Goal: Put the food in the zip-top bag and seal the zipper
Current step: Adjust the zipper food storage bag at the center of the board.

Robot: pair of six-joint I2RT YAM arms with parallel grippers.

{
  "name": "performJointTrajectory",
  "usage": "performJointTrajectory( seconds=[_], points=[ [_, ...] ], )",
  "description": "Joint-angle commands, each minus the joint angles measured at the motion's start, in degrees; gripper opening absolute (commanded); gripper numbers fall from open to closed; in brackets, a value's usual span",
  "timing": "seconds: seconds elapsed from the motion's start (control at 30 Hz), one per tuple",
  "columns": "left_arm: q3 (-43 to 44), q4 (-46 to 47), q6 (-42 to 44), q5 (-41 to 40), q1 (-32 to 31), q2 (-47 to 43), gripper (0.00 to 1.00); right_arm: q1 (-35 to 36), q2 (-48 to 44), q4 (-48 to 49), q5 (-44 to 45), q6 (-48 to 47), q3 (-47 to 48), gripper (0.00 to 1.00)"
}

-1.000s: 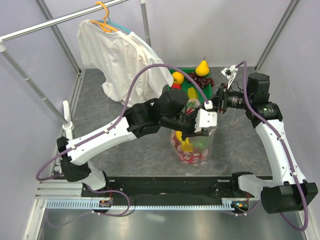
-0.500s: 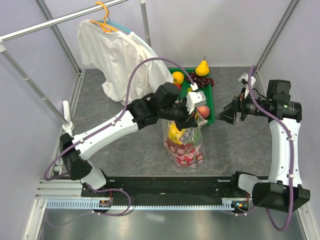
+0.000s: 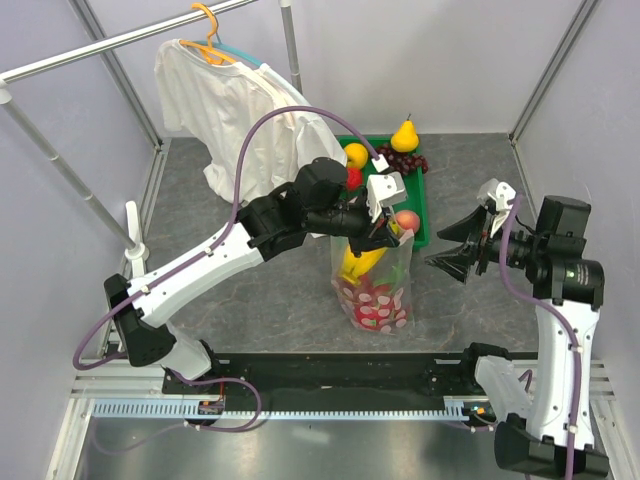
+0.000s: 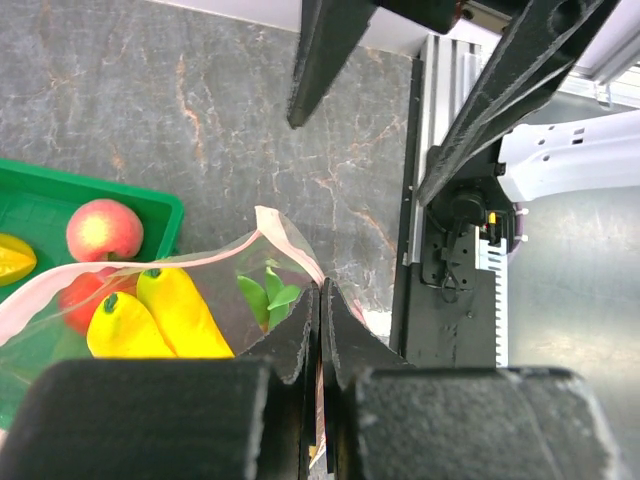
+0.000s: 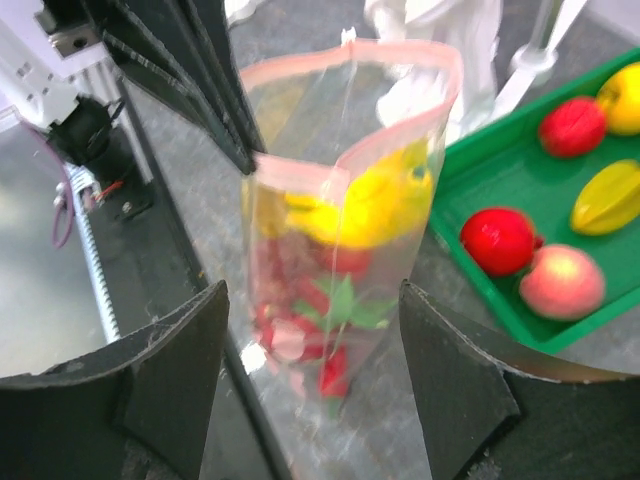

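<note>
The zip-top bag stands upright on the table, held up by its mouth. Inside are the yellow banana bunch, the pink-red dragon fruit with green tips, and a small red piece near the bottom. My left gripper is shut on the pale pink zipper at one corner of the mouth. The rest of that strip curves in an open loop. My right gripper hovers open to the right of the bag, apart from it, with the bag's lower part between its fingers in its wrist view.
The green tray lies just behind the bag with round red, peach and yellow fruits, a pear and dark grapes. A white shirt hangs on a rack at back left. The black base rail runs along the near edge.
My right gripper let go of the bag, opened and drew back to the right. My left gripper kept its hold on the strip.
</note>
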Motion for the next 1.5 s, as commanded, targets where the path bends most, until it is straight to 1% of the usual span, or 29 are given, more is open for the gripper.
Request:
performJointTrajectory(
  seconds=[0.0,0.1,0.23,0.27,0.43,0.47,0.53,0.57,0.63,0.67,0.7,0.83,0.87,0.9,0.93,0.97,1.0,1.07,1.1,1.13,1.17,1.2,1.23,1.3,1.33,1.37,1.4,1.43,1.47],
  points=[
    [3.6,3.8,-0.4,3.2,-0.7,-0.7,0.02,1.8,-2.7,22.1,0.0,13.5,-6.0,0.75],
    [3.7,3.8,-0.1,3.2,-0.9,-0.6,0.02,6.0,-1.5,24.1,3.1,15.0,-6.6,0.75],
    [3.8,3.8,-0.1,2.9,-1.1,-0.1,0.02,13.5,-0.9,29.2,7.8,19.0,-7.8,0.75],
    [3.8,3.8,-0.1,2.8,-1.1,0.0,0.02,14.2,-0.9,31.1,8.3,19.7,-8.2,0.75],
    [3.8,4.1,-0.6,2.5,-1.1,0.0,0.02,18.0,0.2,32.7,12.4,19.8,-9.1,0.73],
    [3.8,4.3,-0.7,2.4,-1.1,-0.1,0.02,18.6,0.4,33.5,13.8,20.7,-9.5,0.7],
    [3.8,4.6,-0.7,1.9,-1.1,-0.3,0.02,20.4,0.8,35.2,15.5,21.0,-10.0,0.61],
    [3.5,5.2,-0.7,1.6,-1.1,-0.5,0.02,21.0,1.2,35.2,16.3,20.7,-10.1,0.49],
    [3.0,5.4,-0.8,0.7,-1.1,-1.4,0.02,22.5,2.3,35.4,16.6,20.4,-9.8,0.32],
    [2.0,6.1,-0.8,0.3,-1.1,-1.6,0.02,23.2,2.7,35.6,17.3,20.3,-9.2,0.09],
    [1.2,6.5,-0.8,-0.7,-1.1,-2.9,0.02,23.7,3.1,35.7,18.0,20.1,-8.7,0.0],
    [-3.6,8.3,-0.3,-4.2,-1.0,-7.9,0.03,27.9,5.8,38.5,19.7,19.7,-5.7,0.0],
    [-5.2,8.3,0.0,-5.3,-0.7,-8.9,0.08,28.9,6.5,38.7,19.7,19.5,-3.7,0.0],
    [-5.6,7.9,-0.2,-8.5,0.8,-9.9,0.29,29.9,7.2,38.6,19.5,19.1,-2.6,0.0],
    [-6.0,7.6,-0.9,-9.4,2.6,-11.8,0.42,32.0,8.4,38.5,19.4,18.2,-1.5,0.0],
    [-6.6,7.6,-2.9,-8.9,5.2,-12.9,0.51,33.4,8.9,38.3,19.7,17.5,0.7,0.0],
    [-7.2,7.6,-5.7,-5.2,11.7,-14.2,0.66,34.6,9.5,37.8,20.1,16.8,2.0,0.0],
    [-10.9,9.0,-8.1,-2.7,17.4,-19.2,0.76,38.2,11.0,35.0,20.8,13.9,6.1,0.0],
    [-12.8,9.6,-8.1,-1.6,22.0,-21.1,0.81,39.2,11.3,34.3,21.0,13.3,7.3,0.0],
    [-14.9,11.1,-7.6,-0.6,24.4,-23.2,0.82,40.8,12.0,32.3,21.1,12.5,8.5,0.0],
    [-19.1,11.4,-7.3,0.6,26.6,-27.8,0.84,41.4,12.3,31.3,21.7,11.5,10.5,0.0],
    [-21.4,11.6,-7.0,2.0,30.6,-29.8,0.86,41.8,12.4,30.1,22.3,10.9,11.3,0.0],
    [-25.7,11.7,-5.9,3.2,32.6,-32.1,0.86,42.0,12.5,28.3,22.9,10.4,11.7,0.0],
    [-30.7,11.1,-3.8,8.3,37.6,-38.2,0.86,42.0,12.1,27.0,25.4,8.1,10.6,0.0],
    [-35.5,11.0,-0.5,11.0,39.1,-40.0,0.86,42.0,11.3,27.0,26.2,7.7,8.2,0.0],
    [-37.9,10.8,1.2,16.5,40.1,-41.7,0.86,42.0,11.0,27.5,27.1,7.7,6.9,0.0],
    [-40.1,10.9,2.8,17.8,41.2,-44.7,0.86,42.0,10.5,28.1,27.3,8.0,5.5,0.0],
    [-43.6,10.6,6.1,19.0,41.3,-45.7,0.86,42.0,9.7,29.7,27.6,8.7,2.9,0.0],
    [-44.9,10.0,8.4,21.0,41.4,-46.4,0.85,42.0,9.3,30.6,27.8,9.3,1.6,0.0]
  ],
)
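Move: The pinkish bag rim between the hands is about 6 cm left, 3 cm ahead and a touch below the right hand's open fingers. The left hand already holds that rim, and this spot lies some 3 cm to its right and 1 cm ahead. From the right hand, the bananas in the bag are roughly 12 cm left, 1 cm back and 7 cm lower. The peach is about 9 cm ahead, straight out, and some 22 cm below. The open right hand reaches about 6 cm left and slightly forward to the bag's rim beside the left fingers and pinches it shut, then carries it some 6 cm farther left, rising about 4 cm while turning roughly 10 degrees counter-clockwise. Still gripping at first, the left hand lets go only after that pinch, opens wide and sweeps about 24 cm left, away from the bag, swinging forward and then partly back as it turns some 30 degrees counter-clockwise. ##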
